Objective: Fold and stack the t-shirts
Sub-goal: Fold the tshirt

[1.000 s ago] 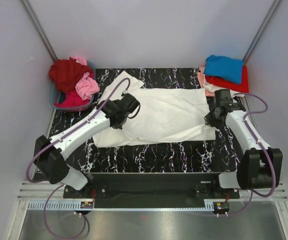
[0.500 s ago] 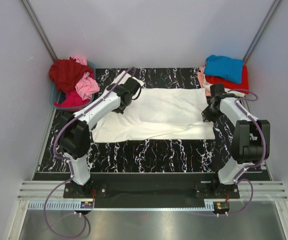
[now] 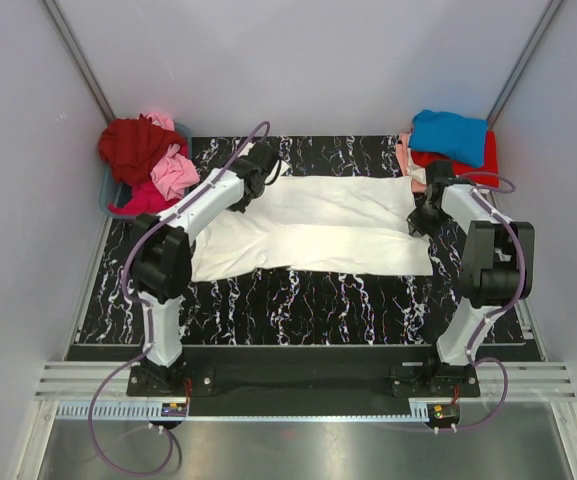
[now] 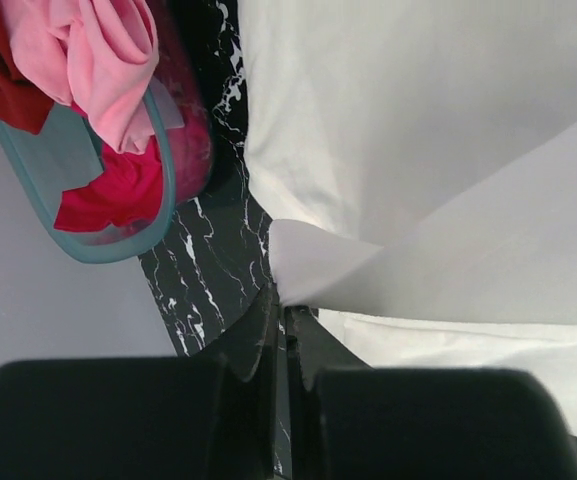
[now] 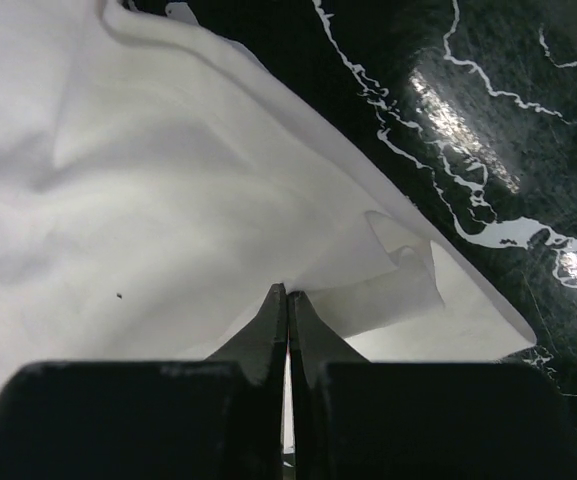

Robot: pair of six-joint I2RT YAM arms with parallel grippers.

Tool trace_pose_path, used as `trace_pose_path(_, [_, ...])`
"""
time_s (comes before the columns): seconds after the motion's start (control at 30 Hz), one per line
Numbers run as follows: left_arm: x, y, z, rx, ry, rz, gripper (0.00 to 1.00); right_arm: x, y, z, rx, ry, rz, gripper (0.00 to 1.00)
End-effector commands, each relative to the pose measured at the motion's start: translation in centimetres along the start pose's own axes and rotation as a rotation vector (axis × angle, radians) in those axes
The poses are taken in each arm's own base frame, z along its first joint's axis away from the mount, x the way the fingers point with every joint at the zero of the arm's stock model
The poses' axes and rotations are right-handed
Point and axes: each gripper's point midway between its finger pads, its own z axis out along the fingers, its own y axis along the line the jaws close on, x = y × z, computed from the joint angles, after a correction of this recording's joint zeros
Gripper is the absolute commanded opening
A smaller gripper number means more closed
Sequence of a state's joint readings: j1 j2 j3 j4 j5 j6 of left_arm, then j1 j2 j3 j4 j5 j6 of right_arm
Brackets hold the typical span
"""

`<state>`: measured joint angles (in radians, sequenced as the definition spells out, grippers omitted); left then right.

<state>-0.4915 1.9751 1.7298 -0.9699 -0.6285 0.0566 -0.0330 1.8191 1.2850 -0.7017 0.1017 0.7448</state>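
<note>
A white t-shirt [image 3: 318,225] lies across the black marbled table [image 3: 298,300], its near half folded over toward the back. My left gripper [image 3: 258,172] is shut on the shirt's left edge at the far left; the pinched white fold [image 4: 308,270] shows in the left wrist view at my gripper [image 4: 280,305]. My right gripper [image 3: 423,212] is shut on the shirt's right edge; the pinched cloth [image 5: 298,260] shows in the right wrist view at my gripper [image 5: 288,292]. A stack of folded shirts, blue [image 3: 450,135] on red, sits at the back right.
A teal basket [image 3: 118,205] with red and pink shirts [image 3: 148,160] stands at the back left, close to my left gripper; it also shows in the left wrist view [image 4: 98,245]. Grey walls enclose the table on three sides.
Both grippers have carried the shirt's near edge toward the back of the table, folding the shirt lengthwise into a narrower band. Both arms now reach further back.
</note>
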Motion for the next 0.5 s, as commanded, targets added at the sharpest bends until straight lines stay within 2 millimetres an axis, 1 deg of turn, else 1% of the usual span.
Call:
trace_pose_path(0.0, [-0.8,2.1,0.9,-0.082,0.004,-0.004,0.0,-1.2,1.4,0.4,-0.029,-0.003,-0.04,0.03])
trace_pose_path(0.03, [-0.8,2.2,1.3,-0.088,0.015,-0.003,0.01,-1.7,1.8,0.3,-0.038,-0.006,-0.05,0.09])
trace_pose_path(0.07, [-0.5,2.4,1.8,-0.104,0.036,-0.008,0.02,-1.7,2.0,0.5,-0.043,0.005,-0.055,0.2])
trace_pose_path(0.1, [0.3,2.4,2.9,-0.111,0.083,0.001,0.09,-1.8,1.8,0.8,-0.033,0.013,-0.056,0.57])
trace_pose_path(0.13, [0.2,2.6,3.2,-0.119,0.092,-0.009,0.15,-2.3,2.1,0.7,-0.034,0.004,-0.061,0.7])
trace_pose_path(0.17, [0.7,2.5,3.7,-0.13,0.116,-0.027,0.21,-2.7,1.9,0.8,-0.024,-0.005,-0.056,0.82])
trace_pose_path(0.2, [1.1,3.0,3.8,-0.138,0.136,-0.043,0.4,-3.1,1.6,0.6,-0.021,-0.007,-0.051,0.92])
trace_pose_path(0.23, [0.8,3.4,3.5,-0.145,0.13,-0.066,0.55,-3.9,1.6,0.2,-0.018,-0.027,-0.047,0.96])
trace_pose_path(0.27, [0.7,3.8,2.8,-0.149,0.112,-0.119,0.66,-4.3,1.2,-0.4,-0.012,-0.038,-0.042,1.0])
trace_pose_path(0.3, [0.5,4.2,2.2,-0.153,0.099,-0.14,0.78,-5.0,0.8,-0.8,-0.01,-0.052,-0.033,1.0])
trace_pose_path(0.33, [0.6,4.4,1.7,-0.148,0.09,-0.157,0.81,-5.3,0.4,-1.3,-0.005,-0.064,-0.032,1.0])
trace_pose_path(0.37, [0.4,5.2,0.4,-0.143,0.057,-0.214,0.84,-6.0,0.0,-2.6,-0.003,-0.1,-0.026,1.0])
trace_pose_path(0.4, [0.7,5.5,-0.4,-0.139,0.052,-0.24,0.86,-6.3,-0.5,-3.3,0.0,-0.118,-0.017,1.0])
trace_pose_path(0.43, [1.4,5.5,-0.8,-0.13,0.054,-0.259,0.87,-5.7,-1.5,-3.4,0.017,-0.116,-0.012,1.0])
trace_pose_path(0.47, [1.6,5.9,-2.5,-0.099,0.016,-0.335,0.88,-5.8,-1.6,-5.1,-0.01,-0.148,-0.001,1.0])
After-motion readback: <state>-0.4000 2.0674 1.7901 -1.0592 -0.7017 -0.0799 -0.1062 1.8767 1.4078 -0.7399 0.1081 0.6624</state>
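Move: The hem of the white t-shirt, still pinched at both ends, is due on the cloth below: about 1 cm ahead, 2 cm left and 7 cm under the left hand; some 2 cm ahead, straight on and 2 cm under the right. The shirt's near fold lies roughly 15 cm straight back from the left hand, 11 cm straight back from the right. The basket stands about 10 cm ahead and 23 cm left of the left hand; the folded stack 21 cm ahead and 9 cm right of the right. The hem is eased forward and down onto the shirt and let go at both ends as the grippers spring nearly wide open. The left hand first edges forward, dips about 3 cm while swinging nearly 5 cm left towards the basket, turning slightly counter-clockwise, then starts to rise; the right slides some 2.5 cm forward, then goes about 3.5 cm right, lifting a little. ##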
